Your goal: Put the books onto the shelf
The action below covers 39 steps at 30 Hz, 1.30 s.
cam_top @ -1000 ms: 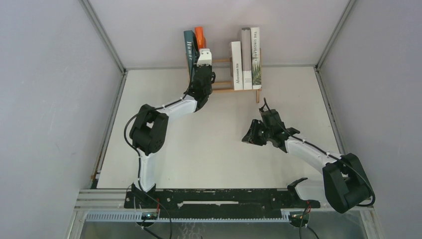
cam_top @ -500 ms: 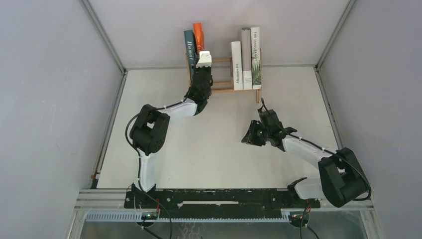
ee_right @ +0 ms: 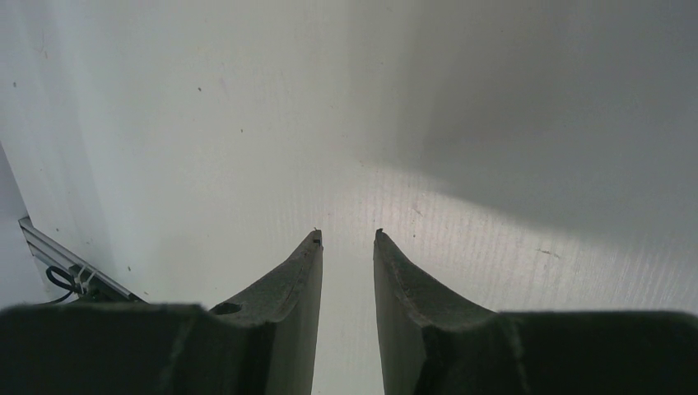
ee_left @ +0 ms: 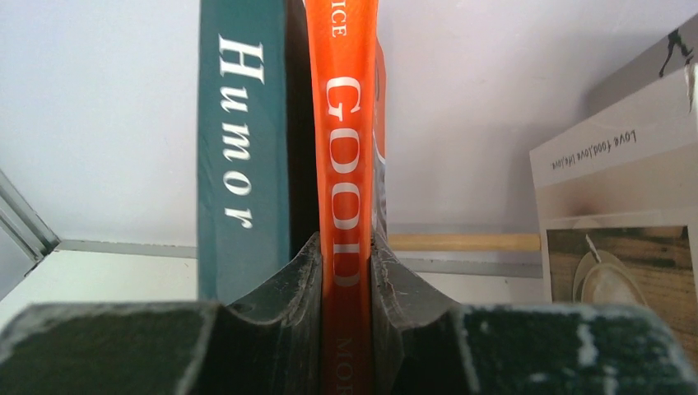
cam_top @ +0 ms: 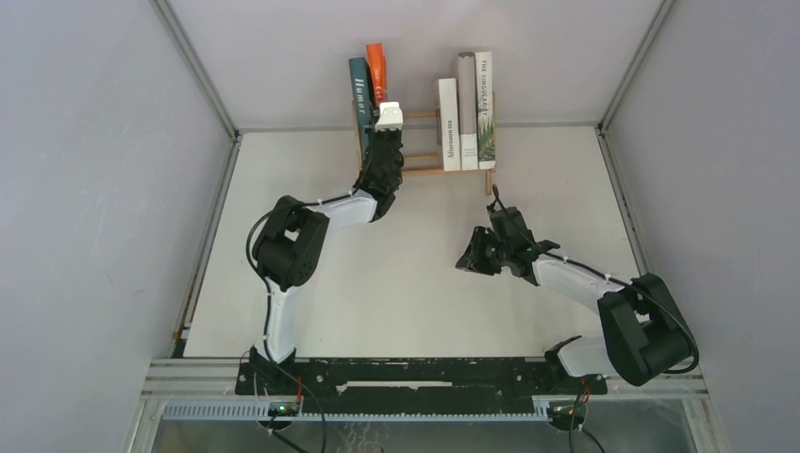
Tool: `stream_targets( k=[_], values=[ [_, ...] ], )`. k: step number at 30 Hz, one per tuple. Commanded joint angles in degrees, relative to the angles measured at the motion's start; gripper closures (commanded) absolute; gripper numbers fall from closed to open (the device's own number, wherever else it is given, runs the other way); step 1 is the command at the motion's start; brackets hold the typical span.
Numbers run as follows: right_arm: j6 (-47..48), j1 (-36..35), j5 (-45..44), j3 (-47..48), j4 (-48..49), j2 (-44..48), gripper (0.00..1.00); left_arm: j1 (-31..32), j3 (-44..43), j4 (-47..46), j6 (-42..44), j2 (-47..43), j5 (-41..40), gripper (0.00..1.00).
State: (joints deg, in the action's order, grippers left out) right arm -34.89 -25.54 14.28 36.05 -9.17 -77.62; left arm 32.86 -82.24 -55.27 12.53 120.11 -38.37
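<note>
The light-wood shelf [cam_top: 422, 157] stands against the back wall. The teal "Humor" book [cam_top: 358, 91] [ee_left: 243, 148] stands upright at its left end. Right beside it is the orange "GOOD" book [cam_top: 376, 66] [ee_left: 346, 123], with my left gripper [cam_top: 383, 98] [ee_left: 346, 245] shut on its spine. A white book [cam_top: 448, 124], a grey book [cam_top: 467, 109] and the white "Singularity" book [cam_top: 485, 106] stand together at the shelf's right end. My right gripper [cam_top: 465, 263] [ee_right: 347, 237] hovers over the table, open, with nothing between its fingers.
In the left wrist view a wooden slat [ee_left: 461, 242] runs right of the orange book, and the white book's cover with a coffee picture [ee_left: 621, 247] fills the right side. A gap on the shelf separates the two groups of books. Grey walls enclose the white table [cam_top: 406, 302].
My left gripper has carried the orange book a little further back and straighter against the teal one. The right arm has drawn slightly left, with its jaws unchanged.
</note>
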Motion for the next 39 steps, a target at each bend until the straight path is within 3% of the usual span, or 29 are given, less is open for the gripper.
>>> stream_targets(
  k=[1,8,14,19,39],
  values=[
    [1.05,-0.17,0.73,-0.46,3.4,-0.24,0.64,-0.33,-0.43,-4.31,1.74,1.6,-2.47,0.92],
    [0.91,0.14,1.4,-1.99,4.57,-0.49,0.64,0.32,-0.87,-4.32,1.07,3.59,-4.29,0.81],
    [0.91,0.26,1.67,-2.38,4.6,-0.44,0.64,0.73,0.51,-4.24,0.12,3.56,-6.27,0.49],
    [1.01,0.29,1.77,-2.39,4.35,-0.17,0.64,0.88,2.46,-4.22,-0.73,2.25,-7.49,0.32],
    [1.16,0.02,-0.23,-0.18,-1.26,6.39,0.63,4.77,1.84,-2.0,1.04,-6.3,-10.17,0.23]
  ],
)
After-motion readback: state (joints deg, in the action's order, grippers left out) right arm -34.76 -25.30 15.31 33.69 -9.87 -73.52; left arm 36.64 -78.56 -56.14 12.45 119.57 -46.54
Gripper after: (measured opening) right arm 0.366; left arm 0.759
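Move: The left hand already grips the orange Good Morning book by its spine; its shelf place is about 8 cm ahead, straight in line and some 12 cm below. The Humor book's middle is roughly 8 cm ahead and 4 cm left, and the Afternoon tea book's about 8 cm ahead and 12 cm right, both slightly lower. From the idle right hand, that shelf place is some 35 cm ahead, 16 cm left and 10 cm higher. The left hand lowers the orange book about 3 cm beside Humor, opens wide and backs off. ##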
